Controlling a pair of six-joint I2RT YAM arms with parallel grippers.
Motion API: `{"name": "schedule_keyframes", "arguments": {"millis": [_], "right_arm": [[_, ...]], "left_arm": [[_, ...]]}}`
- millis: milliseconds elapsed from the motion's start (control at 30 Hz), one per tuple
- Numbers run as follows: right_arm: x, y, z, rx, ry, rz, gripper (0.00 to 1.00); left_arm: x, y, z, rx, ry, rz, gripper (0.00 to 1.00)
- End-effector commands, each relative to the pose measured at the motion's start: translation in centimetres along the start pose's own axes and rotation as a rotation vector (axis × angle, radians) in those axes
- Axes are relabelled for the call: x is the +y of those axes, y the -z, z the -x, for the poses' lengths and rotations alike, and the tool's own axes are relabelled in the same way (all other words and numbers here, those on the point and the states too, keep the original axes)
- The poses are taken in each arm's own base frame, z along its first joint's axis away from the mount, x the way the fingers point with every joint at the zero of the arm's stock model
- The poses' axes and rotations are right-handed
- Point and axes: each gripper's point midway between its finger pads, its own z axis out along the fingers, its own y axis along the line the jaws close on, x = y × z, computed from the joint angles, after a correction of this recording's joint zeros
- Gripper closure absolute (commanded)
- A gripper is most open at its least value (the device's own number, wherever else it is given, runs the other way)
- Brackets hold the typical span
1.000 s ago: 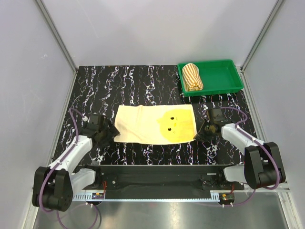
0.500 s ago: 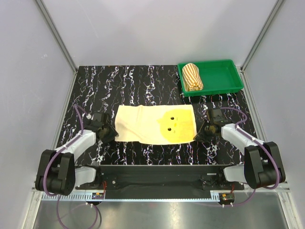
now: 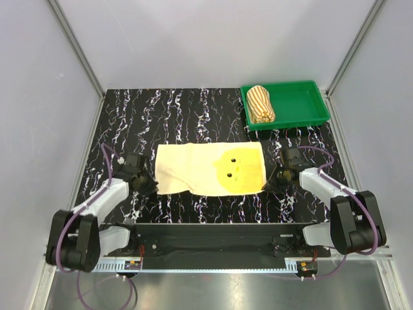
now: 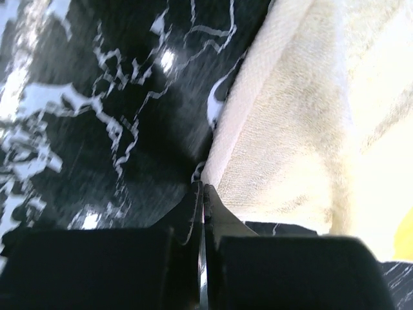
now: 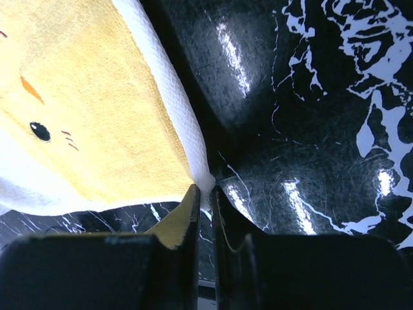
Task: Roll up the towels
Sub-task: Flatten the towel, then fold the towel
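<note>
The yellow towel [image 3: 211, 169] lies flat in the middle of the table, a chick face printed on its right half. My left gripper [image 3: 151, 186] [image 4: 201, 188] is shut at the towel's near left corner [image 4: 284, 161]. The corner touches the tips, and a sliver of cloth is pinched between them. My right gripper [image 3: 268, 185] [image 5: 207, 188] is shut on the towel's near right corner, with its white hem [image 5: 174, 110] pinched between the tips. The striped towel [image 3: 261, 103] lies rolled up in the left part of the green tray [image 3: 303, 106].
The tray stands at the table's back right corner. Black marbled tabletop [image 3: 161, 116] surrounds the yellow towel. Grey walls close in the left, back and right sides.
My left gripper has gone from wide open to shut and shifted slightly at the near left corner. The right gripper and both towels have stayed put.
</note>
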Motion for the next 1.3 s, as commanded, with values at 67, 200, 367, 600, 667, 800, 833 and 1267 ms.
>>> {"name": "schedule_keyframes", "arguments": {"millis": [67, 200, 367, 600, 667, 800, 833, 1267], "right_arm": [[0.4, 1.3, -0.3, -0.014, 0.006, 0.034, 1.00], [0.8, 2.6, -0.6, -0.023, -0.012, 0.059, 1.00], [1.4, 4.6, -0.4, -0.055, -0.014, 0.073, 1.00], [3.1, 6.4, 2.3, -0.119, 0.016, 0.063, 1.00], [4.1, 6.8, 3.8, -0.143, 0.047, 0.059, 1.00], [4.9, 5.7, 6.1, -0.136, 0.067, 0.024, 1.00], [5.1, 5.5, 6.7, -0.141, 0.066, 0.019, 1.00], [8.1, 2.8, 13.4, -0.124, 0.105, 0.006, 1.00]], "left_arm": [[0.7, 3.6, -0.7, 0.002, 0.001, 0.014, 1.00], [0.0, 5.1, -1.2, 0.003, 0.033, -0.042, 1.00], [-0.1, 5.8, -1.7, 0.016, 0.057, -0.060, 1.00], [-3.2, 8.2, 1.3, -0.041, 0.043, -0.118, 1.00], [-3.6, 8.2, 2.1, -0.040, 0.040, -0.106, 1.00], [-4.8, 8.1, 4.3, -0.057, 0.032, -0.109, 1.00], [-5.1, 7.9, 4.9, -0.065, 0.035, -0.114, 1.00], [-7.8, 2.5, 9.8, -0.016, 0.050, -0.088, 1.00]]}}
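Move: The left hand already pinches the towel's near left corner; the far left corner, towards which it folds, lies about 15 cm straight ahead. The right hand has the near right corner, the far right corner some 15 cm ahead and 1 cm left. Counted from the right hand, the chick's face is about 7 cm ahead and 9 cm left, the striped roll 28 cm ahead and 1 cm left, and the green bin 28 cm ahead and 7 cm right. Still pinching the near corners, both hands lift back, then swing about 12 cm forward towards the far edge. ##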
